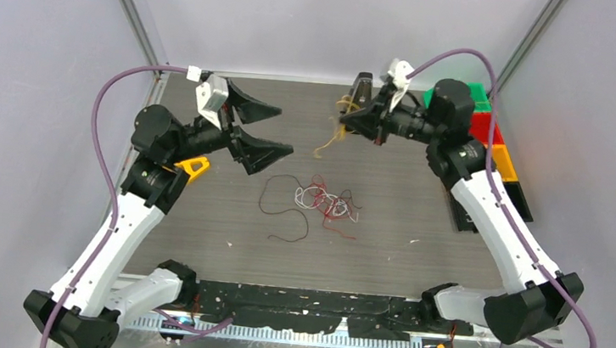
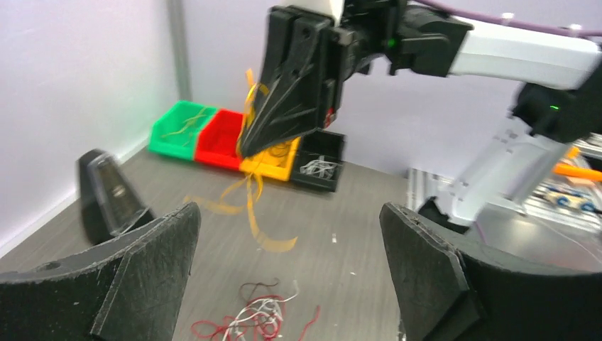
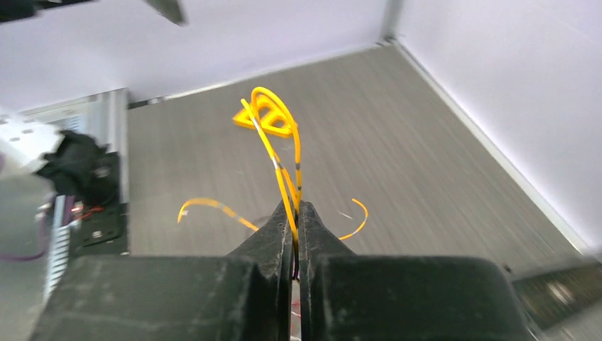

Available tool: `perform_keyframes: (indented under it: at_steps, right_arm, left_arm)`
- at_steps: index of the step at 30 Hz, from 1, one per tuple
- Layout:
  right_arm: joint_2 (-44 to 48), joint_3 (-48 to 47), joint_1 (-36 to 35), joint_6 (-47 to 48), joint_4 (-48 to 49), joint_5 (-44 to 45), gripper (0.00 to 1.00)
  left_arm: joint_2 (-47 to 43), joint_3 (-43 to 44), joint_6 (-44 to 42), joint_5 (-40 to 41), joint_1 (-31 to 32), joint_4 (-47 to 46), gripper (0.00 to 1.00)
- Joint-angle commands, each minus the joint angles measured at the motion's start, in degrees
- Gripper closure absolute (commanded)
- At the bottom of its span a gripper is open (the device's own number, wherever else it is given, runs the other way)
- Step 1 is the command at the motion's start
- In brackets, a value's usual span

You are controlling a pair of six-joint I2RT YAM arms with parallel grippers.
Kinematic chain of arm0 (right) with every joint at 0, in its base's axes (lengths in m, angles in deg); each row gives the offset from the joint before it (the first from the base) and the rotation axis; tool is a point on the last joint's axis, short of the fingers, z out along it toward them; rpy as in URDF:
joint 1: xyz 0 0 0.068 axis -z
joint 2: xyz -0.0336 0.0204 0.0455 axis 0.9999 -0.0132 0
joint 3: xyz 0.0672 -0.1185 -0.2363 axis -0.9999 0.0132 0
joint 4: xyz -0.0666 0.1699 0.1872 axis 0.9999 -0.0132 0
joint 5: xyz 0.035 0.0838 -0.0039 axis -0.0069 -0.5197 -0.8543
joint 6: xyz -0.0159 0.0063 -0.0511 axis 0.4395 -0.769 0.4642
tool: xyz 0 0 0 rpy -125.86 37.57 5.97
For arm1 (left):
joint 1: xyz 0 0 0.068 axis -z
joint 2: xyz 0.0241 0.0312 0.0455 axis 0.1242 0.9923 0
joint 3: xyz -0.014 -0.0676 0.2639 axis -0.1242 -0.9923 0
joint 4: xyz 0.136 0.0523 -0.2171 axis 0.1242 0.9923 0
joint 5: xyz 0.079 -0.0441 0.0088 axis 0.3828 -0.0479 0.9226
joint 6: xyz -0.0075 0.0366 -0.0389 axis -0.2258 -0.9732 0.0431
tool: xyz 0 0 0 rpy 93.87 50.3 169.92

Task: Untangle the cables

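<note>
A small tangle of red, white and dark brown cables [image 1: 324,202] lies mid-table, with a loose dark strand [image 1: 277,208] curling to its left. The tangle also shows low in the left wrist view [image 2: 248,320]. My right gripper [image 1: 345,123] is shut on yellow-orange cables [image 1: 328,140] and holds them in the air at the back of the table; they loop out past its tips [image 3: 277,135]. The left wrist view shows the same strands [image 2: 252,206] hanging from the right gripper [image 2: 245,149]. My left gripper [image 1: 279,130] is open and empty, raised left of the tangle.
Green [image 2: 181,128], red [image 2: 221,142], yellow [image 2: 273,163] and black [image 2: 323,167] bins stand in a row along the right wall; the green, yellow and black ones hold strands. An orange triangular piece [image 1: 194,166] lies by the left arm. Walls enclose the table.
</note>
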Motion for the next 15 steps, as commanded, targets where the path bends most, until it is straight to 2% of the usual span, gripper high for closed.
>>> perform_keyframes:
  at_steps: [1,5,8,11,15]
  right_arm:
    - [0.49,-2.92,8.60,2.28,-1.63,2.94,0.95]
    - [-3.90,-5.24,21.92,8.77,-1.91,7.43,0.95]
    - [-12.47,-11.79,30.47,13.73,-1.71,14.86,0.95]
    - [-22.06,-22.55,35.36,15.62,-1.99,17.38,0.95]
    - [-35.37,-33.35,37.74,18.80,-0.45,21.16,0.95]
  left_arm:
    - [-0.32,1.70,-7.33,9.95,-2.23,8.11,0.00]
    - [-0.59,0.80,-10.30,9.83,-2.40,10.26,0.00]
    - [-0.21,-0.19,-10.19,9.78,-2.40,10.47,0.00]
    - [0.99,-0.15,-10.53,10.08,-2.40,10.85,0.00]
    - [2.55,0.62,-11.99,11.07,-2.40,13.90,0.00]
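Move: The right hand still holds the orange cable; the green bin it heads for lies about 44 cm ahead, 36 cm to its right and 35 cm below. The red bin is some 33 cm ahead and 39 cm right, the metronome 32 cm ahead and 5 cm right. From the open left hand the red-and-white cable tangle is roughly 15 cm ahead, 10 cm right and 43 cm below, the dark cable's loop 13 cm straight ahead. Rightward and forward in a fast, nearly level sweep, the right hand carries the pinched orange cable from near the middle towards the green bin, about 29 cm right and 25 cm out, swinging some 50 degrees clockwise and keeping its fingers shut. Meanwhile the left hand, fingers staying wide open, eases about 5 cm forward and 4 cm down towards the remaining tangle, turning slightly counter-clockwise. ##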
